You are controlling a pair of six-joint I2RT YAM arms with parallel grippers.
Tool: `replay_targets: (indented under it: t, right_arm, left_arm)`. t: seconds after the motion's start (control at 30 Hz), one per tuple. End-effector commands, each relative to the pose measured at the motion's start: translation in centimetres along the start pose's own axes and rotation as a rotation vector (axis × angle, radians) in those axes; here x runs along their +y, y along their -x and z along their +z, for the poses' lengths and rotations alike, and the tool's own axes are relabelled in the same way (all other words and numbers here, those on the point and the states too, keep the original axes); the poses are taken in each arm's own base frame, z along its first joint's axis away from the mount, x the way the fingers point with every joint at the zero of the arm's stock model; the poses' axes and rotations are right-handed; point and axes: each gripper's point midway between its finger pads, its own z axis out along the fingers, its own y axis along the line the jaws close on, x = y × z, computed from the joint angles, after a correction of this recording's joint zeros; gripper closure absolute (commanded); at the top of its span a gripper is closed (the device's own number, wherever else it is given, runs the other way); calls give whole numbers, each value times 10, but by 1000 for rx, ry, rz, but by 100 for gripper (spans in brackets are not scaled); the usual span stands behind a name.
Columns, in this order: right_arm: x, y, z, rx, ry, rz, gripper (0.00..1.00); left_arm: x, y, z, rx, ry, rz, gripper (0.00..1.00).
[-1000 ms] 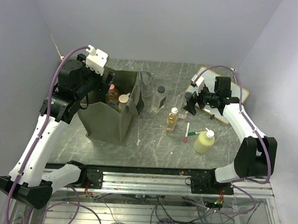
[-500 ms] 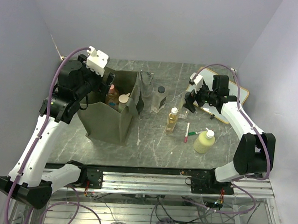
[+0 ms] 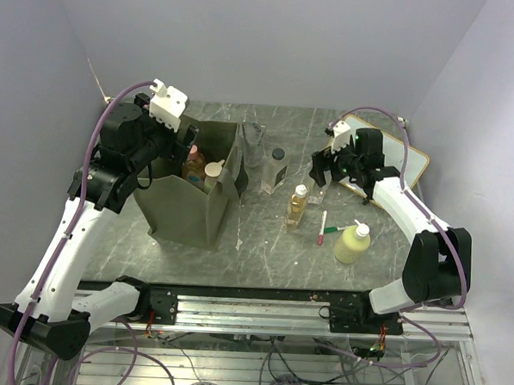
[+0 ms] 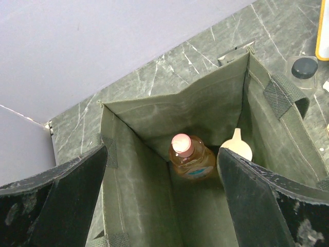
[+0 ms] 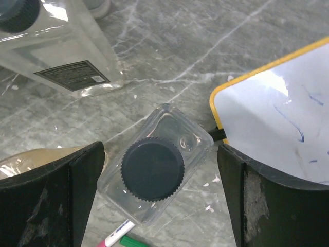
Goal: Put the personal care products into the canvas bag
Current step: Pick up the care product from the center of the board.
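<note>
The olive canvas bag (image 3: 183, 210) stands open at the left. An orange bottle with a pink cap (image 4: 188, 156) and a beige-capped bottle (image 4: 237, 147) stand inside it. My left gripper (image 4: 162, 154) hovers open over the bag's mouth with nothing between its fingers. My right gripper (image 5: 159, 153) is open, straddling a small clear bottle with a dark cap (image 5: 153, 169) that stands on the table; neither finger touches it. A tall clear bottle (image 3: 274, 170), an amber bottle (image 3: 297, 205) and a pale yellow-green bottle (image 3: 353, 242) stand on the table.
The whiteboard (image 5: 288, 113) lies just right of the small bottle, close to my right finger. Red and green marker pens (image 3: 324, 227) lie in front of it. Another clear bottle (image 3: 253, 145) stands beside the bag's far corner.
My right gripper has moved slightly and turned at the small clear bottle. The left arm has stayed still over the bag.
</note>
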Motion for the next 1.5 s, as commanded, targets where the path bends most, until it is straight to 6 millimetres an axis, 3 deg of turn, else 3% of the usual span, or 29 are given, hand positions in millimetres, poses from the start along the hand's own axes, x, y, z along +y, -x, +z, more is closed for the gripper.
replay_targets:
  t: [0.0,0.17,0.37,0.53,0.73,0.93,1.03,1.27,1.47]
  right_arm:
    - [-11,-3,-1,22,-151,88,12]
    - [-7,-15,-1,76,-185,97,21]
    - [-13,-12,-10,82,-233,80,46]
    - [-16,15,-26,17,-246,52,71]
    - [-16,70,-57,-107,-250,-18,99]
    - [-10,128,-106,-234,-261,-119,100]
    - [7,152,-127,-291,-190,-183,100]
    - [66,196,-169,-421,52,-333,100]
    - [126,208,-175,-473,299,-346,100]
  left_arm:
    - [-7,4,-3,-22,-32,11,0]
    - [-7,4,-3,-21,-35,12,0]
    - [-8,2,-4,-19,-36,14,1]
    - [-4,6,-5,-24,-23,25,1]
    - [2,8,-6,-15,3,43,0]
    - [8,18,-15,-18,17,50,0]
    - [10,25,-19,-29,23,51,0]
    - [9,36,-23,-38,4,46,0]
    - [7,37,-20,-26,-8,20,0]
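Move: The clear, dark-capped bottle stands between the right gripper's open fingers, its middle about 5 cm below and 1 cm to the right of the hand point. From this hand the gold bottle is some 7 cm back and 5 cm left, the labelled bottle about 3 cm ahead and 12 cm left, both centred about 6 cm lower. From the left hand the clear bottle lies roughly 7 cm ahead, 32 cm right and 26 cm below. Ease the right gripper down about 1.5 cm around the clear bottle, turning slightly clockwise, and close to half opening to pinch its body below the cap. Draw back and right a little, then lift fast to about 22 cm above the start, coming back 7 cm and swinging left late, fingers tipping up some 20 degrees. Raise the open left gripper about 4 cm over the bag. ##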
